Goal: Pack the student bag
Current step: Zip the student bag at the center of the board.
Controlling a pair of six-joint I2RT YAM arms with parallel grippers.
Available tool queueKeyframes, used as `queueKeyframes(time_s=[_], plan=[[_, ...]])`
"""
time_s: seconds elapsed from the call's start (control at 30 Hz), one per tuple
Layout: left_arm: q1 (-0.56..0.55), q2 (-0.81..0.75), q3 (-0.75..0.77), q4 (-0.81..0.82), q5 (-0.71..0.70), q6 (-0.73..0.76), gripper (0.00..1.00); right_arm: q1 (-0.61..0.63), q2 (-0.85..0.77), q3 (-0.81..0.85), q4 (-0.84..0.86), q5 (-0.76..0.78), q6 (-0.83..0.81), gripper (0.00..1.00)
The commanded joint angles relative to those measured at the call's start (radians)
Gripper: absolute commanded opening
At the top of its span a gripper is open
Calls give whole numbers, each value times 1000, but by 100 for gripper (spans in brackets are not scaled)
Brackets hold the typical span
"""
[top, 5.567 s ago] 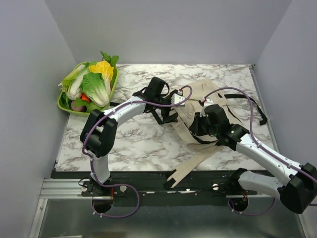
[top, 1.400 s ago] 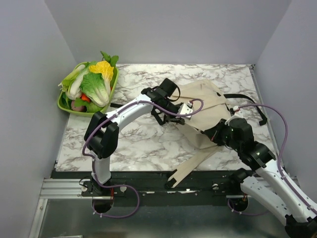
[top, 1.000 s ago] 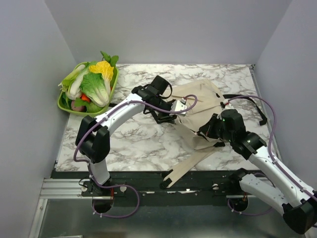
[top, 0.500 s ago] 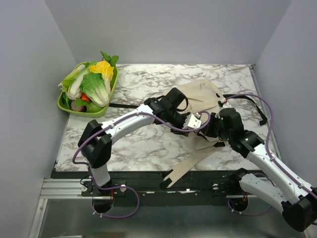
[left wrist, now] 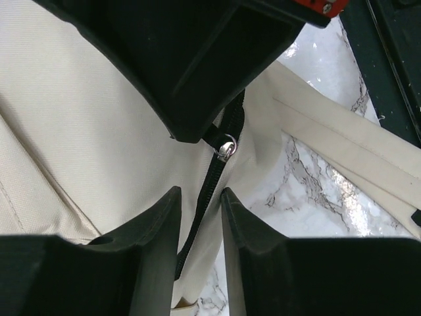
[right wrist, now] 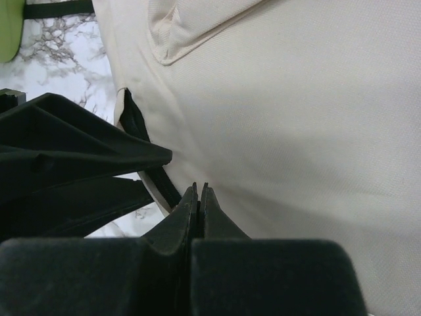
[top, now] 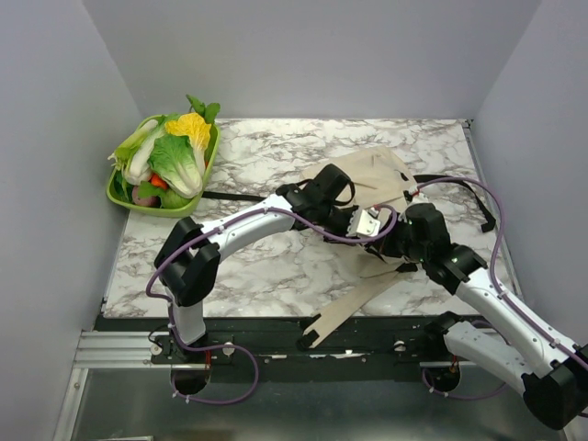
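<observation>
The beige student bag (top: 367, 175) lies flat at the table's right centre. Both grippers meet at its near edge. My left gripper (top: 371, 223) reaches in from the left. In the left wrist view the left gripper (left wrist: 199, 192) is open, its fingers either side of the black zipper (left wrist: 209, 178) without pinching it. Just ahead, the zipper's metal ring (left wrist: 225, 146) and black pull run into the tip of my right gripper (top: 387, 241). In the right wrist view the right gripper (right wrist: 198, 186) is shut against the bag's cloth (right wrist: 296, 118), a thin dark sliver between the jaws.
A green tray (top: 115, 195) heaped with toy vegetables (top: 175, 156) stands at the back left. A black strap (top: 230, 196) trails from the bag toward it. Long beige straps (top: 354, 303) hang over the front edge. Another black strap (top: 470, 197) loops at the right.
Over the last second my left gripper swung from the bag's left edge to its near edge, beside the right gripper. The right gripper stayed shut and shifted little.
</observation>
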Motion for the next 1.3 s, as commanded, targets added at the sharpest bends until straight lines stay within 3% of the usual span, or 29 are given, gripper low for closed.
queueKeyframes(time_s=[0.0, 0.07, 0.17, 0.2, 0.23, 0.43, 0.7, 0.93, 0.97, 1.1, 1.27], plan=[[-20, 11, 21, -50, 37, 26, 33, -5, -11, -17, 21, 26, -1, 1], [-35, 1, 9, -103, 44, 60, 27, -6, -11, -17, 21, 35, -4, 1], [-55, -21, -20, -145, 74, 83, 12, -5, 2, -6, 23, 47, -2, 1], [-60, -25, -23, -153, 77, 81, 1, -6, 11, -1, 23, 49, -2, 1], [-70, -32, -25, -156, 80, 72, 0, -6, 18, 6, 24, 49, -2, 1], [-101, -35, -28, -164, 79, 60, 0, -5, 46, 33, 34, 29, -13, 1], [-127, -22, 17, -127, 54, -6, 18, -5, 34, 22, 40, 23, -5, 1], [-129, -16, 44, 5, -2, -210, 22, -5, 3, -7, 41, 26, 15, 1], [-129, -16, 38, 34, -4, -259, 21, -6, 0, -13, 43, 29, 15, 1], [-132, -18, 15, 80, 14, -365, 0, -6, -8, -32, 46, 33, 22, 1], [-144, -29, -26, 39, 77, -341, 0, -6, -9, -40, 46, 47, 28, 1]])
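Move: The zip pull on the bag's near edge lies about 3 cm back and 3 cm to the right of the left hand, a little below it. From that hand, the middle of the bag's loose strap is roughly 13 cm back and 3 cm left, 10 cm lower. The right hand, its fingers already shut at the pull, has the pull some 2 cm to its left, level fore and aft, barely lower. The left hand slides back about 5 cm, then right towards the pull, closing, reopening slightly, then shutting beside it. ##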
